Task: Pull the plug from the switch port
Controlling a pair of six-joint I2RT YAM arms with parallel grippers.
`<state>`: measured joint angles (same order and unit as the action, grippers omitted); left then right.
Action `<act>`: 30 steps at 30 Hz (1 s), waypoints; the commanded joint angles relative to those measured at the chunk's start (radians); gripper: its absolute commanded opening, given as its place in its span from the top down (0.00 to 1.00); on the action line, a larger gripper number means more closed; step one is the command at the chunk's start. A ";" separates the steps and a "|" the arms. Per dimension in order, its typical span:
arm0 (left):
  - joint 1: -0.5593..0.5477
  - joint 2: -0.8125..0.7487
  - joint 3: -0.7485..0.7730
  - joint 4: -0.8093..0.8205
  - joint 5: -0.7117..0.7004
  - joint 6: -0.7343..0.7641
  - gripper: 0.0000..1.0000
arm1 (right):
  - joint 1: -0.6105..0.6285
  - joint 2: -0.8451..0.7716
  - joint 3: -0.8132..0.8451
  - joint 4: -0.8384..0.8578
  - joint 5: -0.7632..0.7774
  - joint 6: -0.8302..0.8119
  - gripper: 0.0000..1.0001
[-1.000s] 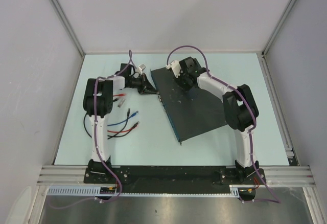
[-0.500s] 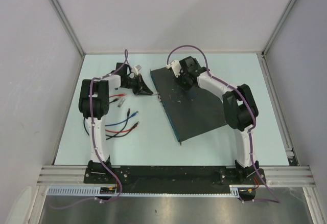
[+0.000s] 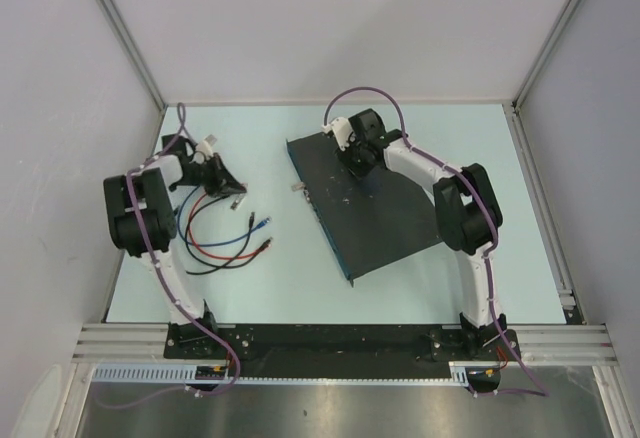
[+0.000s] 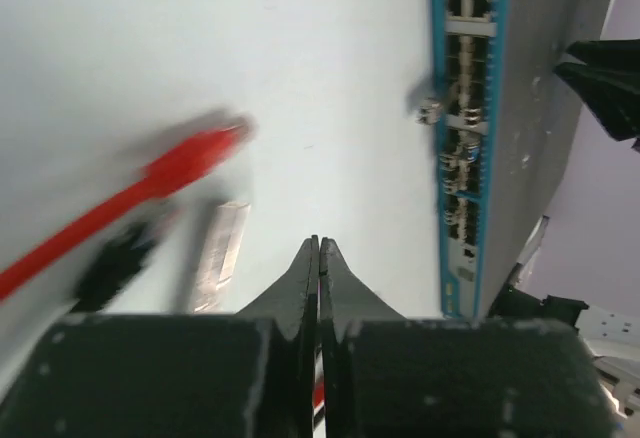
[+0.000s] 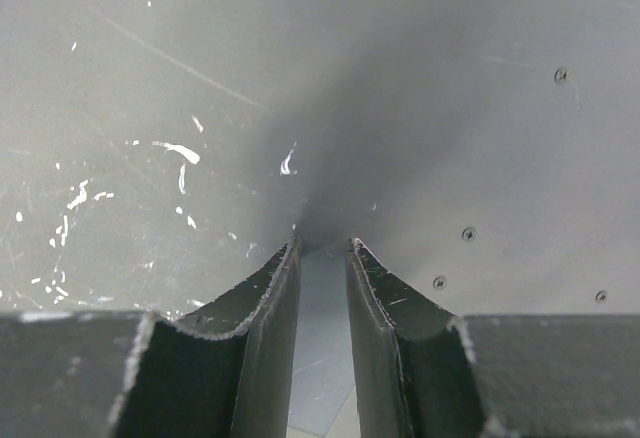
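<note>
The switch (image 3: 390, 208) is a flat black box lying askew mid-table, its blue port row (image 4: 462, 108) facing left. A small grey plug (image 4: 430, 113) sticks out of that row, seen from above as a pale stub (image 3: 297, 188). My left gripper (image 3: 228, 183) is shut, well left of the switch and pointing at it. In the left wrist view its fingertips (image 4: 319, 241) touch, with a thin red-and-white sliver low in the slit. My right gripper (image 3: 355, 156) presses its tips on the scuffed switch top (image 5: 450, 108); it (image 5: 322, 243) is open a finger's width with nothing between.
Loose red, blue and black cables (image 3: 215, 248) loop on the table under the left arm. A red plug (image 4: 200, 158) and a clear plug (image 4: 220, 248) lie just ahead of the left fingers. Grey walls close in the table on three sides.
The left arm swung left, away from the switch's port edge, and the cable loops stayed in place. The switch slid slightly left. The right gripper stayed on the switch top.
</note>
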<state>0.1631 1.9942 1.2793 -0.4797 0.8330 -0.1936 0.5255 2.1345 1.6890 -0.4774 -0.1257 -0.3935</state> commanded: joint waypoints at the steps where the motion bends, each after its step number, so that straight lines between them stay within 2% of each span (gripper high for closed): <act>1: 0.059 -0.012 -0.011 -0.109 0.086 0.216 1.00 | 0.008 0.140 -0.016 -0.093 -0.014 0.016 0.69; 3: 0.073 -0.058 -0.047 -0.077 0.106 0.227 1.00 | 0.010 0.148 -0.005 -0.090 -0.022 0.024 0.69; 5: 0.075 -0.104 -0.096 0.021 0.168 0.220 0.92 | 0.011 0.150 0.001 -0.087 -0.028 0.030 0.69; 6: 0.067 -0.141 -0.113 0.067 0.185 0.200 0.82 | 0.010 0.153 0.005 -0.092 -0.028 0.030 0.69; 7: 0.061 -0.153 -0.124 0.146 0.190 0.153 0.62 | 0.008 0.153 0.003 -0.093 -0.031 0.030 0.69; 10: 0.015 -0.147 -0.106 0.216 0.189 0.120 0.48 | 0.005 0.153 0.003 -0.095 -0.037 0.033 0.69; 12: -0.022 -0.100 -0.036 0.204 0.170 0.105 0.46 | 0.002 0.151 -0.003 -0.095 -0.035 0.031 0.69; 16: -0.063 0.032 0.044 0.262 0.156 -0.042 0.46 | 0.004 0.137 -0.018 -0.086 -0.031 0.024 0.69; 24: -0.155 0.176 0.167 0.211 0.080 -0.027 0.45 | 0.008 0.119 -0.034 -0.078 0.003 0.002 0.69; 30: -0.198 0.236 0.192 0.176 0.100 -0.029 0.47 | 0.011 0.119 -0.035 -0.078 0.008 0.001 0.69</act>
<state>-0.0158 2.1921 1.4307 -0.2764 0.9424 -0.2214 0.5186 2.1563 1.7206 -0.4831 -0.1387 -0.3794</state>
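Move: The silver plug sticking out of the switch's left face lies about 12 cm to the left hand's right, 4 cm ahead and some 2 cm lower. Some 4 cm below that hand are a loose silver plug, about 1 cm to its left and level fore and aft, a red plug straight ahead by 4 cm, and a blue plug about 4 cm back and 5 cm right. From the right hand, the switch's plug is about 12 cm left, 2 cm back and 3 cm lower. Leftward first: the left hand, shut and empty, carries on about 3 cm away from the switch and draws back slightly while its fingers open roughly halfway. Then it arcs rightward, forward and up, and sinks towards the protruding silver plug, turning some 10 degrees clockwise, ending about 8 cm right of its start with the open fingers just short of the plug. ##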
